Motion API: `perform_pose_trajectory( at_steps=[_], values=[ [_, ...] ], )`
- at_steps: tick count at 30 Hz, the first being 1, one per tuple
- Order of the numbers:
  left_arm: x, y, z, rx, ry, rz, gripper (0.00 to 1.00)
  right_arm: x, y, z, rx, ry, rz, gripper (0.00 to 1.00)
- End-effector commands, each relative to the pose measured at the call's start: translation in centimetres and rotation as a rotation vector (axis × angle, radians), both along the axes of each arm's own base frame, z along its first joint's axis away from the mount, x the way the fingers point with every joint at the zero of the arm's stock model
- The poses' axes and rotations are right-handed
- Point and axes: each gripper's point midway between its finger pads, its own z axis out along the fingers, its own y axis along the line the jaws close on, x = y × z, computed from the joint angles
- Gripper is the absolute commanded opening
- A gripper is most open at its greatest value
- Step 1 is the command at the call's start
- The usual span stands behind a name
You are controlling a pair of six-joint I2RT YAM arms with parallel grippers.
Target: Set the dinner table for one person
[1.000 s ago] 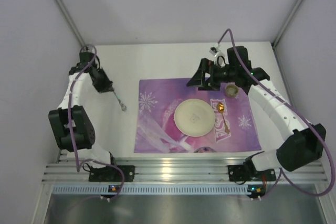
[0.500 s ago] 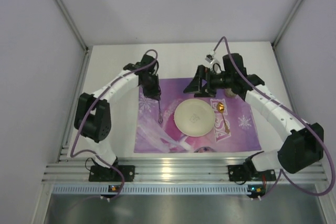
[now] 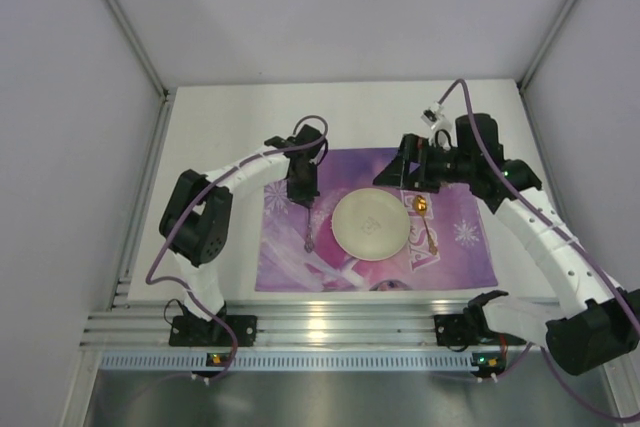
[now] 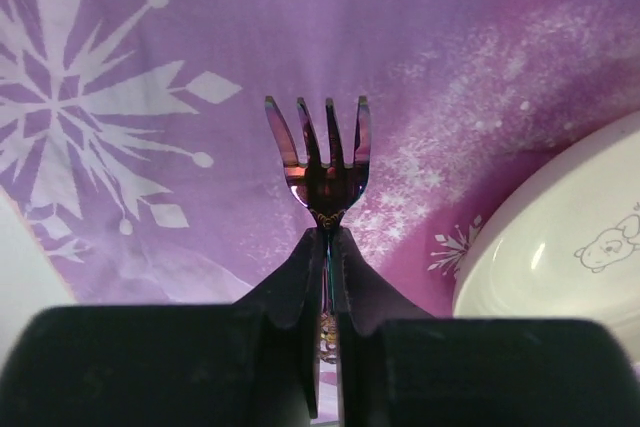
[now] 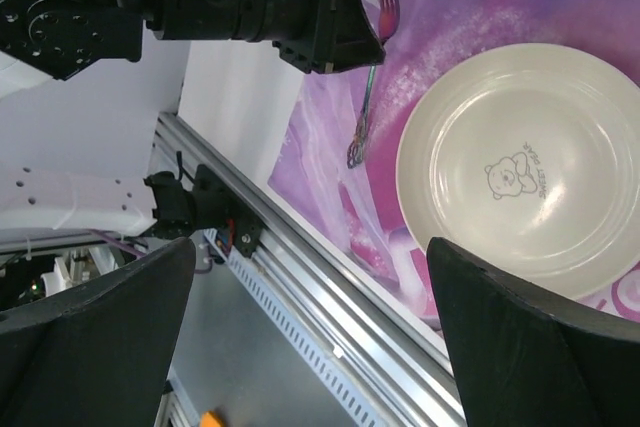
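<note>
My left gripper (image 3: pixel 303 190) is shut on a shiny fork (image 3: pixel 307 227), held over the purple snowflake placemat (image 3: pixel 290 257) just left of the cream plate (image 3: pixel 371 224). From the left wrist, the fork (image 4: pixel 318 152) has its tines past the closed gripper (image 4: pixel 328 239), with the plate (image 4: pixel 570 237) to the right. A gold spoon (image 3: pixel 427 222) lies on the mat right of the plate. My right gripper (image 3: pixel 407 165) hovers open and empty above the mat's far edge. Its wrist view shows the gripper (image 5: pixel 310 247), the plate (image 5: pixel 520 167) and the fork (image 5: pixel 368 87). The white dinner table (image 3: pixel 220 147) lies under everything.
A ribbed aluminium rail (image 3: pixel 350 322) runs along the near edge, with both arm bases bolted to it. Grey enclosure walls stand on the left, the right and at the back. The left arm's black gripper body (image 5: pixel 290 7) is in the upper left of the right wrist view.
The left arm has swung from the table's left side onto the placemat, carrying the fork to beside the plate. The right gripper has drawn back slightly to the right, still open.
</note>
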Motion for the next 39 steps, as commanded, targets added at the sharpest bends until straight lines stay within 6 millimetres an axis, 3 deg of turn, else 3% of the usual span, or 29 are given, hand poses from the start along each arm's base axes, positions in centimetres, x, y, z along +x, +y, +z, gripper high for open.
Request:
perform_pose_trajectory(
  at_steps=[1,3,6,7,8,9,10,11,12,13,14,15,16,17,18,19,20,21,22,24,26,27,30,31,34,36,38,39],
  values=[
    [0.8,1.0,-0.6,0.046,-0.036,0.041,0.11,-0.5,-1.0,-0.1,-0.03,-0.033,-0.023,1.0],
    [0.6,1.2,-0.8,0.055,-0.037,0.039,0.19,-0.6,-1.2,-0.4,-0.04,-0.028,-0.033,1.0],
    [0.8,1.4,0.0,0.057,-0.063,0.034,0.44,-0.8,-1.5,-0.4,-0.049,-0.041,-0.039,1.0],
    [1.1,1.6,0.5,0.063,-0.079,0.034,0.6,-0.8,-1.6,-0.4,-0.051,-0.041,-0.044,1.0],
    [1.5,1.7,2.3,0.06,-0.119,0.035,0.68,-0.7,-1.7,-0.3,-0.055,-0.05,-0.046,1.0],
    [1.9,2.1,3.6,0.073,-0.157,0.037,0.89,-0.7,-1.7,0.1,-0.054,-0.063,-0.047,1.0],
    [3.0,3.8,5.2,0.14,-0.229,0.063,0.92,-0.9,-1.8,0.7,-0.054,-0.089,-0.043,1.0],
    [3.9,4.8,8.7,0.138,-0.326,0.091,0.93,-0.9,-1.9,1.8,-0.048,-0.123,-0.044,1.0],
    [4.7,6.2,10.8,0.175,-0.411,0.126,0.93,-1.0,-2.3,3.0,-0.049,-0.175,-0.055,1.0],
    [5.9,9.1,13.3,0.272,-0.532,0.163,0.93,-1.0,-2.5,3.9,-0.051,-0.206,-0.066,1.0],
    [4.5,11.3,15.6,0.294,-0.634,0.161,0.94,-1.0,-2.9,5.5,-0.048,-0.253,-0.085,1.0],
    [6.6,10.9,19.4,0.22,-0.865,0.188,0.94,-0.7,-3.5,6.2,-0.065,-0.289,-0.123,1.0],
    [6.1,12.8,21.0,0.331,-0.987,0.097,0.94,-1.1,-4.1,7.2,-0.067,-0.32,-0.151,1.0],
    [3.4,15.1,19.5,0.378,-1.081,0.07,0.98,-0.7,-5.0,7.7,-0.086,-0.343,-0.212,1.0],
    [3.4,15.8,23.2,0.329,-1.327,0.155,0.99,-1.2,-5.7,8.5,-0.08,-0.371,-0.245,1.0],
    [1.9,18.0,18.6,0.439,-1.328,0.085,0.99,-1.4,-6.2,8.3,-0.088,-0.376,-0.27,1.0],
    [1.2,17.7,19.3,0.344,-1.377,0.053,0.98,-1.5,-6.8,8.3,-0.099,-0.393,-0.304,1.0],
    [1.3,18.7,18.1,0.319,-1.358,0.074,0.97,-2.2,-7.4,8.7,-0.086,-0.422,-0.324,1.0],
    [1.1,21.3,15.6,0.298,-1.279,0.186,0.97,-2.3,-7.6,8.0,-0.089,-0.425,-0.337,1.0],
    [0.7,22.7,13.7,0.284,-1.257,0.24,0.98,-2.9,-8.6,8.0,-0.093,-0.453,-0.382,1.0],
    [0.4,21.8,11.8,0.194,-1.29,0.203,0.98,-3.1,-9.3,7.3,-0.107,-0.45,-0.415,1.0],
    [0.6,22.7,11.1,0.193,-1.278,0.218,0.98,-3.5,-9.5,7.5,-0.106,-0.47,-0.416,1.0],
    [1.4,21.9,8.5,0.098,-1.241,0.205,0.99,-3.8,-9.7,7.3,-0.115,-0.476,-0.414,1.0],
    [1.7,22.2,6.4,0.119,-1.185,0.19,0.98,-3.9,-9.7,7.2,-0.116,-0.472,-0.414,1.0],
    [3.9,22.8,6.1,0.14,-1.191,0.219,0.98,-3.8,-9.6,6.8,-0.117,-0.451,-0.414,1.0],
    [5.1,22.2,6.5,0.115,-1.217,0.174,0.98,-3.6,-9.6,6.5,-0.123,-0.437,-0.417,1.0],
    [6.2,21.9,5.3,0.106,-1.182,0.135,0.98,-3.4,-9.6,6.2,-0.128,-0.431,-0.42,1.0],
    [6.6,21.9,5.6,0.106,-1.214,0.131,0.98,-3.1,-9.6,6.0,-0.136,-0.426,-0.422,1.0]
  ],
)
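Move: The left gripper still pinches the fork near its neck, just above the placemat. The fork's spot is right below, its middle roughly 4 cm back of the fingers and 1 cm lower, level left-right. The plate's middle is about 18 cm to the right and 5 cm back, the spoon some 32 cm right and 5 cm back, both about mat height. From the right gripper, the fork spot lies about 27 cm left, 2 cm ahead and 21 cm down. Lower the left gripper under 1 cm, open it wide to let go of the fork, then lift clear nearly 20 cm, swinging some 23 cm left off the placemat and tipping the fingers up to point nearly forward; sink back to about starting height over bare table. Draw the open right gripper about 9 cm right, away from the plate, rising about 6 cm and coming slightly back, tilting up and turning clockwise. ##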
